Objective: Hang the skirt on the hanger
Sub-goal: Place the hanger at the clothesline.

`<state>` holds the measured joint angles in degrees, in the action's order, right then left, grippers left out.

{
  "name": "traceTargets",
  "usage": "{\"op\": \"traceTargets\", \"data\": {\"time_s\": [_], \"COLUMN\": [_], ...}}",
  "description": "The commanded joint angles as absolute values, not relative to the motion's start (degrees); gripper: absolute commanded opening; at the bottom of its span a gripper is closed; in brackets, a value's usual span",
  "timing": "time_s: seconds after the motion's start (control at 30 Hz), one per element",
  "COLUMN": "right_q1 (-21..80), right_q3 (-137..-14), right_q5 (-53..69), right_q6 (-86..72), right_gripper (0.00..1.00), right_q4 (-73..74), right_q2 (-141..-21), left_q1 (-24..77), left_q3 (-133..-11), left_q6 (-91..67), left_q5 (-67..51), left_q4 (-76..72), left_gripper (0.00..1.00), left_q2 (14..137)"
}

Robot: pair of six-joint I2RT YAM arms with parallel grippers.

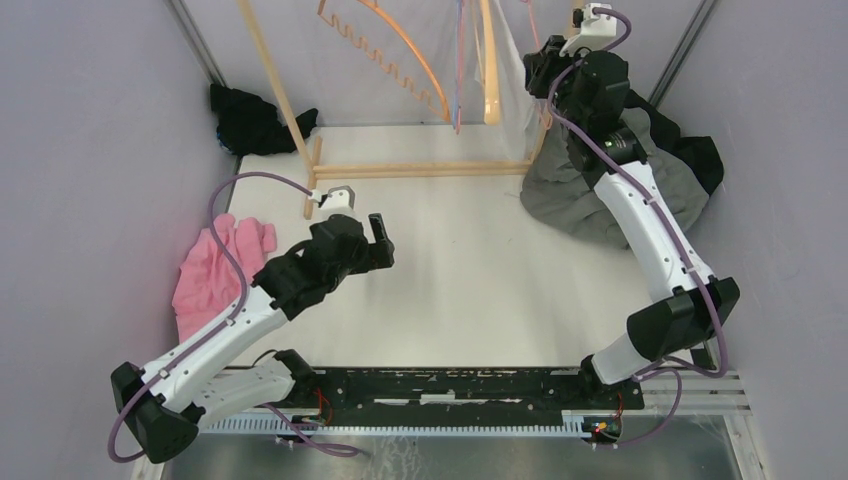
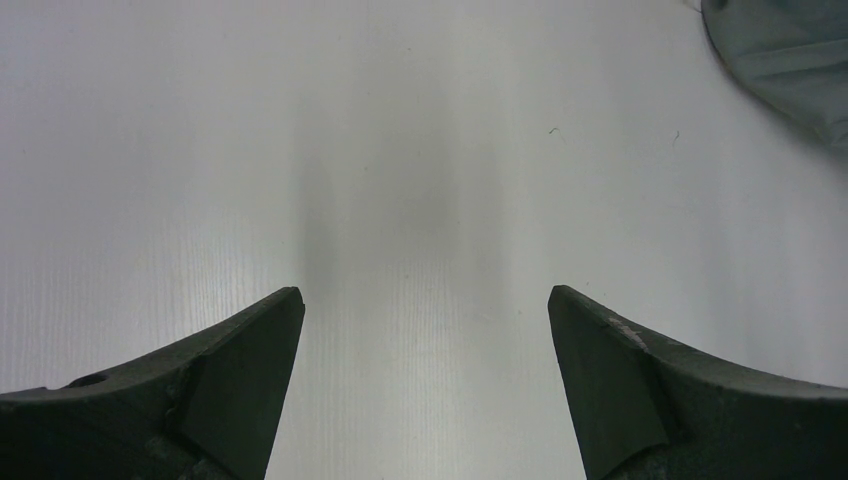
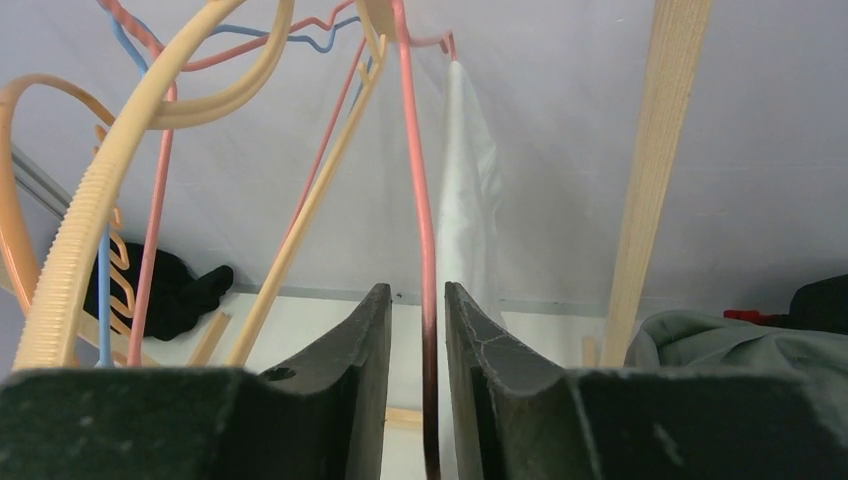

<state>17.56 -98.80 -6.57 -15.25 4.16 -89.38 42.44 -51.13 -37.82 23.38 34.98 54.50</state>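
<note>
A white skirt [image 3: 470, 200] hangs from the pink wire hanger [image 3: 418, 180] on the wooden rack; from above it shows as pale cloth [image 1: 514, 90]. My right gripper [image 3: 418, 290] is up at the rack [image 1: 545, 62]. Its jaws stand a little apart on either side of the hanger's pink wire, with a thin gap on each side, so it is open. My left gripper [image 2: 425, 300] hovers wide open over the bare white table, left of centre [image 1: 380, 240], with nothing between its fingers.
Orange, blue and pink hangers [image 3: 120, 150] crowd the rack beside the skirt. A wooden rack post [image 3: 650, 170] stands to the right. A grey-green garment [image 1: 590, 190] lies at back right, a pink cloth [image 1: 215, 265] at left, a black cloth [image 1: 250, 120] at back left.
</note>
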Motion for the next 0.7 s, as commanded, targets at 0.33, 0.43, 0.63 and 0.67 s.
{"op": "traceTargets", "data": {"time_s": [0.33, 0.43, 0.63, 0.67], "right_q1": [17.4, 17.34, 17.32, 17.29], "right_q3": [-91.96, -89.44, -82.32, -81.46], "right_q5": [-7.0, -9.68, -16.45, -16.65], "right_q6": [-16.18, -16.15, -16.42, -16.83], "right_gripper": [0.62, 0.66, 0.7, 0.7], "right_q4": [5.15, 7.1, 16.0, 18.22], "right_q2": [-79.11, -75.06, -66.02, -65.06], "left_q1": [42.0, 41.98, 41.93, 41.97], "left_q3": [-49.21, -48.36, -47.2, -46.93], "left_q6": [-37.47, -37.44, -36.82, -36.61], "left_q5": [22.9, 22.33, 20.4, 20.01], "left_q4": [31.95, 31.1, 29.45, 28.96], "left_gripper": [0.99, 0.99, 0.99, 0.99], "left_q2": [50.6, 49.87, 49.71, 49.84]}}
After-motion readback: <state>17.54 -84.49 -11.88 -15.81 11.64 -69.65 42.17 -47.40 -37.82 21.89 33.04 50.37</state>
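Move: Between the right hand's barely parted fingers runs the near arm of the pink hanger, right at the hand point. The white skirt hangs on it some 15 cm ahead, 3 cm left and about 8 cm lower; the wooden hanger's near end is roughly 7 cm left, 3 cm back and 3 cm lower. From the left hand the pink hanger's near arm lies about 25 cm ahead, 25 cm right and 25 cm above. Opening its fingers wide, the right hand lets the pink hanger's near arm go: it first sinks about 2 cm, then draws back some 9 cm, speeding up, and veers about 5 cm to the right, away from hanger and skirt, climbing most of the way back up as it leaves. ##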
